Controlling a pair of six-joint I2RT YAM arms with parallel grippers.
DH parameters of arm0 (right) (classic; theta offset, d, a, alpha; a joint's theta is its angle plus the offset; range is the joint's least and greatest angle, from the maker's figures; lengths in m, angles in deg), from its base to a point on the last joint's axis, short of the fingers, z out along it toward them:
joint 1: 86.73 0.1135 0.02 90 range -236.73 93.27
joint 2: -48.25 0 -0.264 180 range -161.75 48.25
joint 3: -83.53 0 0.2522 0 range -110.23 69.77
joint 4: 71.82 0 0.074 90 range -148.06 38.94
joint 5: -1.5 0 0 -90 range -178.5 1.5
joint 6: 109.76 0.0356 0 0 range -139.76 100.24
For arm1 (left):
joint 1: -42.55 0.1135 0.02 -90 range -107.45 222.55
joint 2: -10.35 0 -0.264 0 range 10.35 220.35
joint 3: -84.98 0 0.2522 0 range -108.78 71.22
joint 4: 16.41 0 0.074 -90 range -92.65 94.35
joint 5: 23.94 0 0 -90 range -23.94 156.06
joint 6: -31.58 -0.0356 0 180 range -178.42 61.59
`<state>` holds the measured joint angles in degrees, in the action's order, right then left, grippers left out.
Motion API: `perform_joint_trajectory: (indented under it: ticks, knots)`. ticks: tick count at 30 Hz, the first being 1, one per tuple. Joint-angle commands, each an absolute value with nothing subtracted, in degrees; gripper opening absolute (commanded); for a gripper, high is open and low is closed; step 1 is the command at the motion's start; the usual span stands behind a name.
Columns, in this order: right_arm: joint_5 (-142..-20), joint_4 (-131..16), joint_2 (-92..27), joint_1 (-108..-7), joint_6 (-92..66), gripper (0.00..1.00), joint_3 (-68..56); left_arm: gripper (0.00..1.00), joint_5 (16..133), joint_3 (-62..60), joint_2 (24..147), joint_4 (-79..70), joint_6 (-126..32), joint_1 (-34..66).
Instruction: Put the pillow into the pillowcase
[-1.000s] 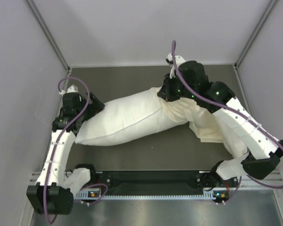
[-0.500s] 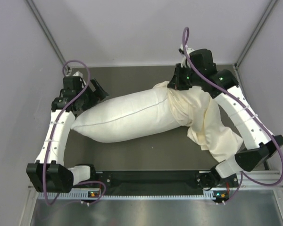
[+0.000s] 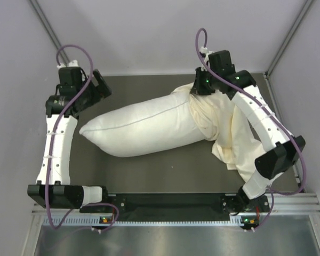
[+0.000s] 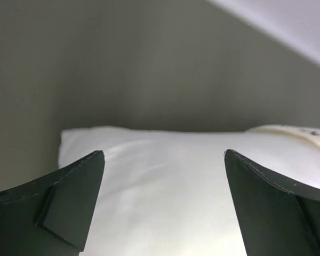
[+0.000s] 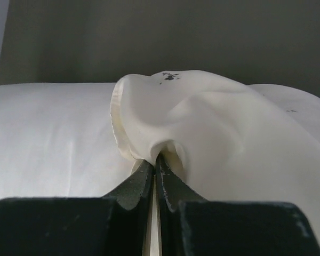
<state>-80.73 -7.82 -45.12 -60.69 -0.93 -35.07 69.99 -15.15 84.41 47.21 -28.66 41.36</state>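
Observation:
The plump white pillow [image 3: 144,128] lies slanted across the dark table, its right end tucked into the cream pillowcase [image 3: 229,138]. The rest of the limp pillowcase trails down to the right. My right gripper [image 3: 193,89] is shut on the pillowcase's hem at the back; in the right wrist view the jaws pinch the hem [image 5: 149,154] with the pillow [image 5: 48,133] to the left. My left gripper [image 3: 104,88] is open, raised above and behind the pillow's left end. The left wrist view shows the pillow [image 4: 160,186] beyond its wide-apart fingers [image 4: 74,197].
Grey walls enclose the dark table [image 3: 149,170] on the left, back and right. The arm bases sit on a black rail [image 3: 165,202] at the near edge. The right arm arches over the trailing pillowcase.
The left gripper has drawn back and up, away from the pillow's left end. The right gripper has moved back with the hem, and the pillow has shifted toward the back.

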Motion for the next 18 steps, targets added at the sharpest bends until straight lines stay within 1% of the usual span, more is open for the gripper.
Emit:
perform_joint_trajectory:
  ticks: [1, 2, 4, 7, 8, 10, 11, 12, 13, 14, 15, 16, 17, 18]
  knots:
    - [-82.61, -12.79, -48.95, -62.38, -2.71, 0.02, -40.08, 0.99, 60.28, -25.61, 85.93, 53.32, -33.80, 41.67]
    - [-82.61, -12.88, -51.05, -62.56, -2.71, 0.02, -41.14, 0.99, 57.91, -29.11, 86.63, 54.72, -34.50, 41.85]
    - [-82.26, -12.62, -53.26, -63.26, -2.88, 0.02, -45.08, 0.99, 57.10, -30.55, 86.55, 54.48, -35.47, 41.85]
    - [-80.77, -12.09, -56.60, -64.58, -2.97, 0.06, -50.37, 0.99, 57.71, -27.14, 85.06, 51.58, -36.35, 41.85]
    - [-80.24, -11.83, -57.39, -64.84, -3.15, 0.17, -51.60, 0.99, 57.36, -23.91, 84.71, 50.53, -36.01, 41.85]
    - [-79.89, -11.39, -57.31, -65.54, -3.59, 0.32, -54.76, 0.99, 56.92, -18.90, 84.71, 49.56, -35.39, 41.94]
    - [-79.89, -10.34, -56.96, -65.72, -3.85, 0.44, -55.82, 0.99, 56.92, -17.39, 84.88, 49.03, -35.04, 42.02]
    - [-79.97, -10.07, -56.44, -66.07, -4.03, 0.48, -57.13, 0.99, 57.01, -16.07, 84.88, 48.07, -34.51, 42.11]
    - [-79.80, -9.81, -54.87, -66.69, -4.38, 0.50, -57.15, 0.99, 57.36, -13.18, 84.80, 47.02, -33.90, 42.11]
    - [-79.80, -9.81, -53.81, -66.69, -4.55, 0.55, -56.97, 0.99, 58.14, -11.59, 84.27, 45.87, -33.72, 42.11]
    - [-79.54, -9.98, -52.49, -66.60, -5.25, 0.59, -55.49, 0.99, 58.93, -10.27, 84.01, 43.69, -33.37, 42.11]
    - [-78.84, -10.94, -49.17, -66.52, -5.35, 0.66, -52.08, 0.99, 59.38, -8.16, 83.83, 42.62, -32.67, 42.11]
    - [-78.40, -10.95, -47.22, -66.52, -5.43, 0.68, -52.05, 0.99, 59.90, -7.27, 84.00, 41.74, -32.40, 42.11]
    - [-77.96, -12.86, -45.03, -66.17, -5.70, 0.70, -46.91, 0.99, 60.61, -6.74, 84.26, 40.86, -32.05, 42.11]
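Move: Below the wide-open left hand lies the pillow's left end, its middle about 4 cm back, 4 cm to the left and some 13 cm down; the mouth of the pillowcase lies about 40 cm to that hand's right, 2 cm ahead and 16 cm down. The right hand still pinches the rim of the pillowcase between its fingers. From the right hand, the pillow's middle is roughly 23 cm left, 5 cm back and 17 cm down, and the pillowcase's loose end about 18 cm right, 10 cm back and 25 cm down. The right hand, still pinching the pillowcase's rim, carries it forward along the pillow's far side, about 6 cm before its fingers open and let the cloth go, then rises about 5 cm clear of it while drifting slightly right and finally a little back. The left hand, fingers staying wide open, first swings up about 8 cm and left 4 cm with the wrist tipping up, then turns around and drops some 13 cm with the fingers tipping back down, ending astride the pillow's left end with the pillow bulging between its fingers. ##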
